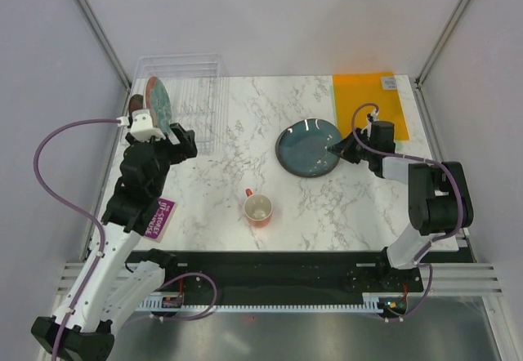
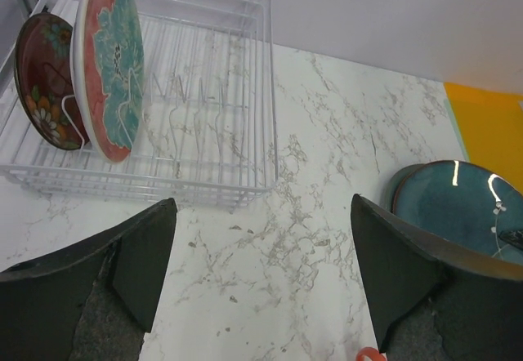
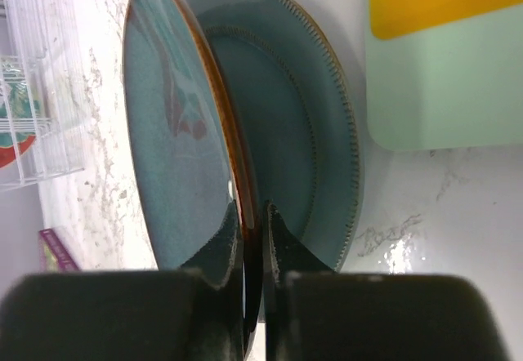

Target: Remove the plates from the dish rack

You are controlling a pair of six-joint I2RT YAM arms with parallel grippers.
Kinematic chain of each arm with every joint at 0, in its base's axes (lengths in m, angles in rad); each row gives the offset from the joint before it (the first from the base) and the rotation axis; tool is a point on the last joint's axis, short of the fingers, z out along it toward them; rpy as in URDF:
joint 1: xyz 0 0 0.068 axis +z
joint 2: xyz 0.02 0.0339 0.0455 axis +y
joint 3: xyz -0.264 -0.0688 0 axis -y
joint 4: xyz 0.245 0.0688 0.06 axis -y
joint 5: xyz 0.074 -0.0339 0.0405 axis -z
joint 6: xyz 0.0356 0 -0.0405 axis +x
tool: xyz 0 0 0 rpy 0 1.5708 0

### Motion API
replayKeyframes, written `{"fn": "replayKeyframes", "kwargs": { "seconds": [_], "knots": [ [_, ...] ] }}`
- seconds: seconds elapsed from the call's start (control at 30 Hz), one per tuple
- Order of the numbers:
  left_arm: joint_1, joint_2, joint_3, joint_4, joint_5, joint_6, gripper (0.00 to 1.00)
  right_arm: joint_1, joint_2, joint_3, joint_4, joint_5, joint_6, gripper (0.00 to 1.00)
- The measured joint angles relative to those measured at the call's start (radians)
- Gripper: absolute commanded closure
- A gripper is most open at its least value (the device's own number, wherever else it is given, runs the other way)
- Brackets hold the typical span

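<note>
The clear dish rack [image 1: 189, 91] stands at the back left and holds two upright red floral plates [image 1: 158, 104]. In the left wrist view the teal-flowered red plate [image 2: 110, 59] stands in front of the darker red plate [image 2: 42, 79] in the rack [image 2: 212, 124]. My left gripper [image 1: 184, 139] [image 2: 262, 206] is open and empty over the table, just in front of the rack. My right gripper [image 1: 337, 147] [image 3: 252, 206] is shut on the rim of the dark teal plate [image 3: 176, 132] [image 1: 309, 149], holding it tilted above the grey-green plate [image 3: 310, 124] lying on the table.
A small red mug [image 1: 258, 208] stands near the table's front middle; its handle shows in the left wrist view [image 2: 369, 354]. A flat orange sheet [image 1: 369, 100] lies at the back right, behind the right gripper. White walls enclose the table.
</note>
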Motion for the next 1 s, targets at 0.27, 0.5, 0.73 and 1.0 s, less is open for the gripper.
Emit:
{"fn": "replayKeyframes", "kwargs": {
  "seconds": [0.27, 0.5, 0.73, 1.0],
  "knots": [
    [0.0, 0.034, -0.002, -0.015, -0.003, 0.0, 0.07, -0.006, 0.014, 0.001, 0.019, -0.049, 0.024, 0.27],
    [0.0, 0.035, -0.002, -0.018, -0.003, 0.001, 0.07, -0.001, 0.016, 0.031, -0.052, -0.049, -0.027, 0.12],
    [0.0, 0.055, -0.002, -0.018, -0.003, 0.006, 0.04, 0.04, 0.013, 0.163, -0.29, 0.068, -0.189, 0.06],
    [0.0, 0.202, 0.032, -0.032, -0.074, 0.076, 0.0, 0.095, 0.013, 0.232, -0.488, 0.229, -0.315, 0.04]
  ]
}}
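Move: The right hand still holds the second teal plate by its right edge, tilted over the first teal plate, whose middle lies about 9 cm to the left, level fore and aft, and 4 cm down. The orange mat is 14 cm ahead and 10 cm right, 5 cm lower; the mug 18 cm back, 24 cm left. From the empty left hand the floral rack plate lies some 22 cm ahead, 8 cm left, 16 cm down, the brown plate 6 cm left of it. Staying almost in place over the right edge of the first teal plate, the right hand opens its fingers wide and lets go of the second plate's rim, then rolls its left side down some 20 degrees while easing about 1.5 cm back and slightly right and down. The open, empty left hand sinks a little, pauses, then goes on down and forward towards the floral plate in the rack, about 5 cm down and 3 cm forward in all, its fingers tipping down about 10 degrees, without touching anything. ##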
